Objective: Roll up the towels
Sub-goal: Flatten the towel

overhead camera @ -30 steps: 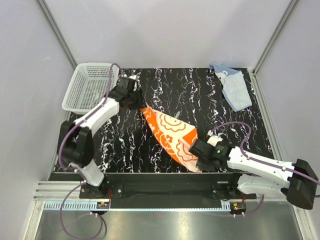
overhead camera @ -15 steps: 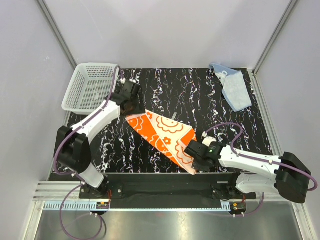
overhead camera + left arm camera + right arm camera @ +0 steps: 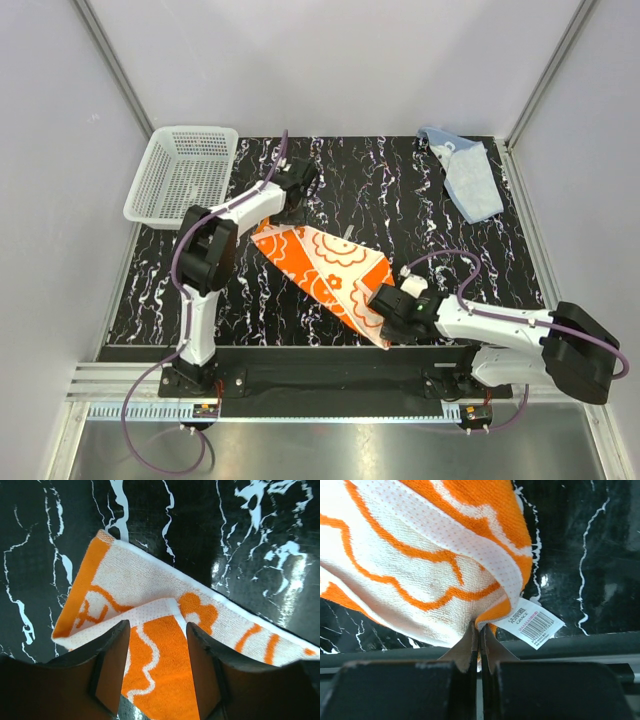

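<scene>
The orange towel (image 3: 322, 263) with white prints lies folded into a long wedge on the black marbled table (image 3: 380, 190). My right gripper (image 3: 385, 312) is shut on its near corner (image 3: 495, 611), next to a white barcode label (image 3: 533, 622). My left gripper (image 3: 297, 190) hovers over the towel's far end, its jaws open with nothing between them. In the left wrist view, the left gripper (image 3: 157, 627) has the orange towel (image 3: 150, 590) lying flat beneath it. The light blue towel (image 3: 470, 178) lies crumpled at the far right corner, away from both grippers.
A white mesh basket (image 3: 180, 175) stands at the far left corner, close to the left arm. Grey walls and metal posts enclose the table. A black rail (image 3: 330, 365) runs along the near edge just behind the right gripper.
The left gripper has let go of the orange towel's far corner and moved lower. The towel has spread wider and settled flat. The right gripper has shifted slightly left, still gripping.
</scene>
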You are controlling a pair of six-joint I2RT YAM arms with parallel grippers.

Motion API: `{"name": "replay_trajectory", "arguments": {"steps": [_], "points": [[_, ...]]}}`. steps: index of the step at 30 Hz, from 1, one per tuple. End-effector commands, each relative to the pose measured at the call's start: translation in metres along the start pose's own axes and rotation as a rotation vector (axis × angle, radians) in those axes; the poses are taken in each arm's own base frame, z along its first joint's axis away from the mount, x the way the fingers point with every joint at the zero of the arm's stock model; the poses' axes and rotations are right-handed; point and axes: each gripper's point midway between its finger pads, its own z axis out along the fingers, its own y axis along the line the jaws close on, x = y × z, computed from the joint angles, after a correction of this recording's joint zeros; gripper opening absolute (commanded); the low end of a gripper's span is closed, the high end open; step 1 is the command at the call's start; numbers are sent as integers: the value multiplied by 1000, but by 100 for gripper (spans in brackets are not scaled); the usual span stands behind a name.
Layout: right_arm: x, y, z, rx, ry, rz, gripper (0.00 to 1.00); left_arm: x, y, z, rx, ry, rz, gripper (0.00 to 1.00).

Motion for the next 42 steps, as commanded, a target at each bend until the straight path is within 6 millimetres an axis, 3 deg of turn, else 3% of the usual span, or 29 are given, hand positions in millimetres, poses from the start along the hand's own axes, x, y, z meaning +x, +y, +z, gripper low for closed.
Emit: {"name": "replay_trajectory", "arguments": {"steps": [1,10,33,42], "points": [[-3,6,10,-23,-29,-6,0,-29,1,-7,-25,-73,-4,53],[-6,7,15,-3,-41,-25,0,-24,-3,11,-49,-47,19,51],[-6,7,16,3,-42,-30,0,-14,-5,26,-93,34,63,45],[-6,8,16,3,-42,-30,0,-14,-3,22,-99,29,55,31]]}}
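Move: The left hand, fingers half open, hangs over the orange towel's folded-back flap, whose far edge lies about 2 cm ahead and 3 cm below. The towel's left end is roughly 6 cm to its left, about level with it, and the white basket some 21 cm left and 10 cm ahead. From the right hand, still pinching the towel's near corner, the flap edge lies about 32 cm ahead and 18 cm left. Left hand sinks about 2.5 cm, easing forward, fingers narrowing around the flap's edge; right keeps its pinch, shifting slightly left. ##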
